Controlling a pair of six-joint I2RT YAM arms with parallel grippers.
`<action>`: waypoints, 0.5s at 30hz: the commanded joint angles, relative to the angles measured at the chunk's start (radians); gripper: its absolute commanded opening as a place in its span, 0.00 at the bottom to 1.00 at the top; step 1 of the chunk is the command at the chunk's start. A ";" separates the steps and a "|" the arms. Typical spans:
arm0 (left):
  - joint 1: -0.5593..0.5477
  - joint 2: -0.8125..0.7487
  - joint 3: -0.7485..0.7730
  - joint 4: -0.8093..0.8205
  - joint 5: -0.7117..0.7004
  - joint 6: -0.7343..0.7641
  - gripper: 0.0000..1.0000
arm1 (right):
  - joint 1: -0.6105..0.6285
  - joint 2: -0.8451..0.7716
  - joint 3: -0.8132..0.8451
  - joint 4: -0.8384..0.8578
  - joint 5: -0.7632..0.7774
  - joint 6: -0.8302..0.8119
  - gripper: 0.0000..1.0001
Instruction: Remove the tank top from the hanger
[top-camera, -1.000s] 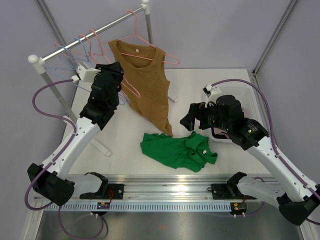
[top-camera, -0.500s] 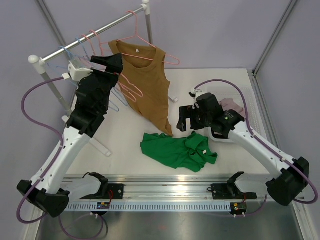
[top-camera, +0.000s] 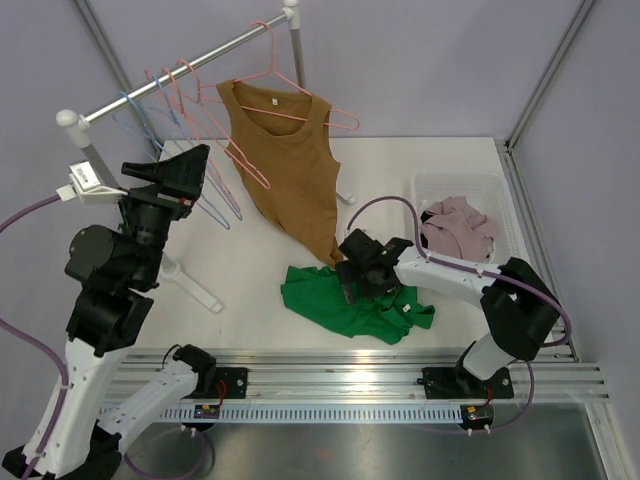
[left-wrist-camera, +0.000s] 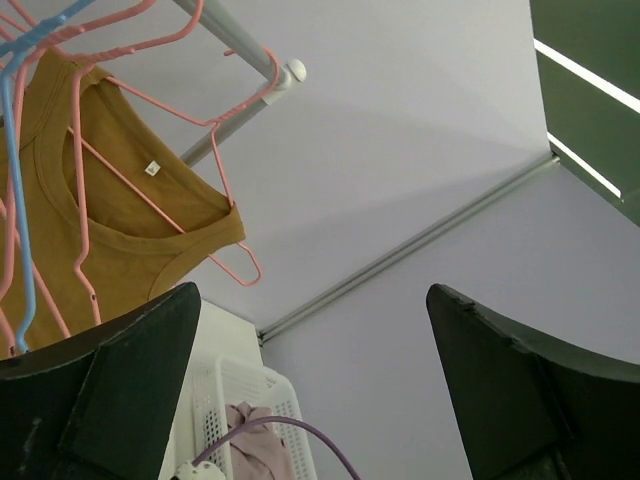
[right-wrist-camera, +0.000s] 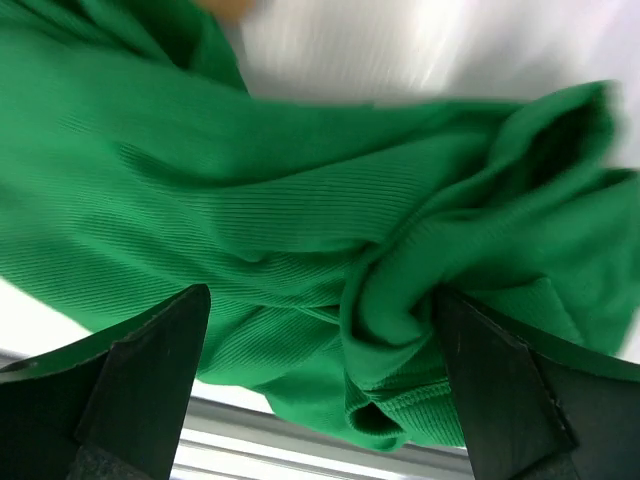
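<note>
The brown tank top (top-camera: 295, 170) hangs slanted on a pink hanger (top-camera: 340, 118) from the rail (top-camera: 180, 65). My left gripper (top-camera: 170, 165) is raised to the left of it, open and empty, apart from the hangers. In the left wrist view the tank top (left-wrist-camera: 120, 240) and its hanger (left-wrist-camera: 225, 200) are at upper left, beyond the wide-open left gripper (left-wrist-camera: 312, 330). My right gripper (top-camera: 357, 275) is low over a green shirt (top-camera: 350, 300) lying on the table. The right wrist view shows the right gripper (right-wrist-camera: 318, 330) open, with folds of the green shirt (right-wrist-camera: 250, 180) between its fingers.
Several empty pink and blue hangers (top-camera: 190, 120) hang on the rail left of the tank top. The rack's foot (top-camera: 190, 285) crosses the table at left. A white basket (top-camera: 430, 185) at right holds a pale pink garment (top-camera: 460, 225).
My left gripper opened and pulled back left, away from the hangers, as the arm rose. My right arm came down onto the green shirt.
</note>
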 joint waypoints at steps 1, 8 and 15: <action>-0.001 -0.055 0.021 -0.105 0.091 0.142 0.99 | 0.062 0.067 -0.033 0.041 0.056 0.068 0.99; -0.001 -0.214 -0.010 -0.329 0.062 0.269 0.99 | 0.112 0.160 -0.053 0.076 0.069 0.090 0.65; -0.001 -0.322 -0.015 -0.449 0.073 0.412 0.99 | 0.129 -0.050 0.036 0.006 0.120 0.030 0.00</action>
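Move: Lying bunched on the table, the green tank top has its middle about 2 cm back from the open right gripper and some 5 cm below it. From that gripper the white basket stands about 18 cm ahead and 17 cm to the right, 4 cm lower; the hanging brown tank top is some 15 cm ahead, 10 cm to the left and 12 cm above. From the high left gripper, the green top lies about 18 cm right, 4 cm back and 49 cm below. Sink the open right gripper about 4 cm and draw it back some 2 cm into the folds of the green tank top, then shut the fingers and pinch a fold, starting to lift by about a centimetre. Meanwhile pull the left gripper, still open and empty, back some 8 cm, down and to the left, away from the brown tank top, rolling its left side up about 20 degrees. ##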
